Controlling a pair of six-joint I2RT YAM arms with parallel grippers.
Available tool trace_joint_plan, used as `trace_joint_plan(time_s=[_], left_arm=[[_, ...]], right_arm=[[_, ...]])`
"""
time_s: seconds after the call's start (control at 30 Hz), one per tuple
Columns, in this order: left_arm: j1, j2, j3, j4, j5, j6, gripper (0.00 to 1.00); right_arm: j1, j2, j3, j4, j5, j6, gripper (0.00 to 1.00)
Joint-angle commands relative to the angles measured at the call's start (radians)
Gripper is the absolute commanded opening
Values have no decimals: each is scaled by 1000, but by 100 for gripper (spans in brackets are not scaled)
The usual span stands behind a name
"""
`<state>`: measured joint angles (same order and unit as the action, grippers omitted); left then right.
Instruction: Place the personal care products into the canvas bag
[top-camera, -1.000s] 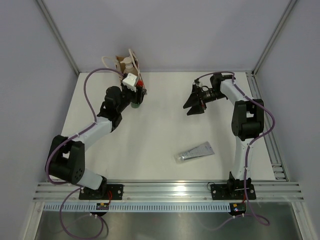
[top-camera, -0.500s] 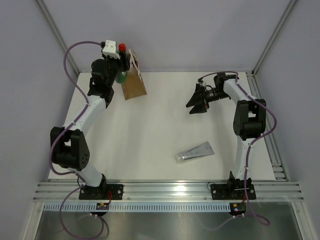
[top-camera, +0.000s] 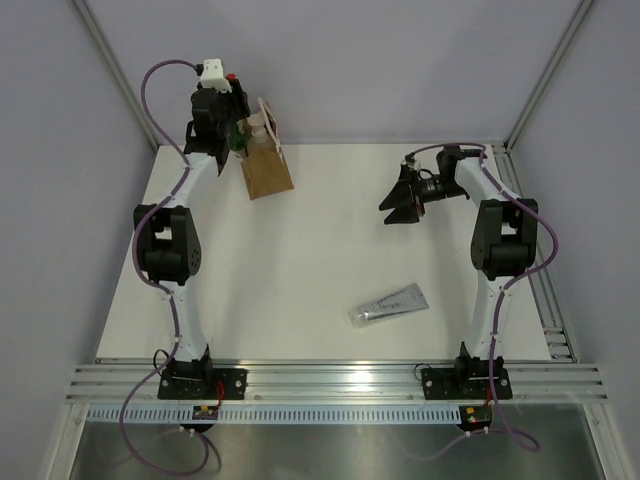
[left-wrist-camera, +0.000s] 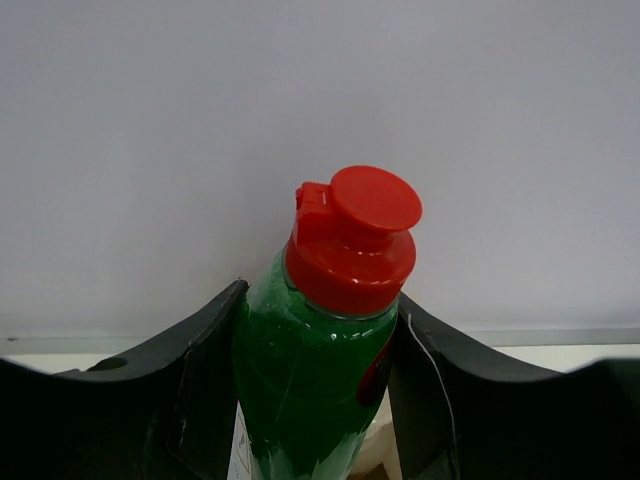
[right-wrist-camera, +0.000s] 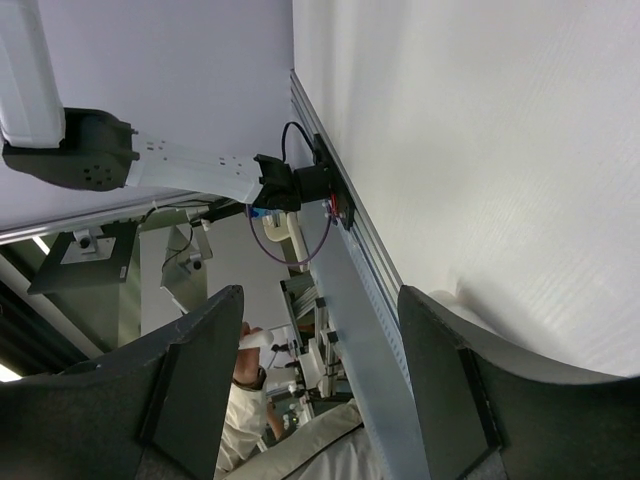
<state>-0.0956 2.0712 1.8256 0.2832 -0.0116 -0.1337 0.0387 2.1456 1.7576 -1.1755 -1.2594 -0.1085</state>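
My left gripper (top-camera: 231, 124) is raised high at the back left and is shut on the green squeeze bottle (left-wrist-camera: 310, 380), whose red cap (left-wrist-camera: 355, 240) points up past the fingers. It hangs just left of the canvas bag (top-camera: 268, 176), a small tan-brown bag with white loop handles standing upright. A pale pump bottle top (top-camera: 257, 128) sticks out of the bag's mouth. The silver-grey flat tube (top-camera: 390, 303) lies on the table at the front right. My right gripper (top-camera: 401, 202) hovers open and holds nothing, far right of the bag; its fingers (right-wrist-camera: 200, 390) frame only table and room.
White tabletop (top-camera: 320, 250) with grey walls on three sides. An aluminium rail (top-camera: 340, 380) runs along the near edge, and another rail (top-camera: 530, 250) along the right side. Purple cables loop off both arms.
My left arm has lifted the green bottle further up toward the back left, level with the bag's top. My right gripper has drifted slightly right and narrowed a little.
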Motion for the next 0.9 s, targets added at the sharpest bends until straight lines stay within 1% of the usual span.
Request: trace_joint_plan(time_s=[0.0,0.13,0.27,0.4,0.47,0.6,0.73,0.77,0.8,0.83,0.87], left_arm=[[5,12,147,131,-53,-33,0],[11,69,193,132,-70,-64,0],[17,105,196,177,-99,-105,0],[25,133,193,224,-131,-181,0],[25,151,195,249,-137,-188,0],[25,170,192,248,-134,-175,0],[27,167,140,267,-90,-150,0],[27,162,118,264,-74,-146,1],[27,158,104,267,-74,-149,5],[27,153,89,275,-76,-152,17],[27,147,63,277,-74,-153,24]], right_arm=[[-16,-29,16,-4,-44,-10,70],[-23,-29,13,-1,-54,-5,70],[-26,-29,8,5,-58,-3,70],[-26,-26,3,8,-61,-3,70],[-28,-26,0,10,-64,-3,69],[-28,-29,-3,11,-67,-8,69],[-26,-29,9,-13,-55,-46,69],[-25,-27,22,-39,-54,-60,69],[-26,-26,29,-55,-51,-101,69],[-25,-24,39,-93,-43,-126,70],[-25,-23,58,-116,-37,-150,69]])
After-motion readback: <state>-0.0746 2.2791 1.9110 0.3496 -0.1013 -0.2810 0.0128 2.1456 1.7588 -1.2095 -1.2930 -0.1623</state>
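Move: The left hand holds the green bottle upright by its upper part. The canvas bag's middle is about 3 cm ahead of it, 5 cm to its right and some 20 cm below; the pump bottle already in the bag sits about 4 cm ahead, 6 cm right and 17 cm below. The bag's right rope handle rises some 5 cm ahead, 9 cm right and 7 cm down. From the idle right hand the bag lies about 29 cm ahead, 40 cm left and 7 cm lower. Downward first and foremost, some 7 cm, while also easing about 4 cm forward and a little left, the left hand lowers the green bottle base-first into the bag's mouth, on the left of the pump bottle. The sideways and forward drift dies out before the end, leaving straight descent. The wrist rolls its left side down and yaws counter-clockwise, each under 10 degrees; the fingers keep their grip. ##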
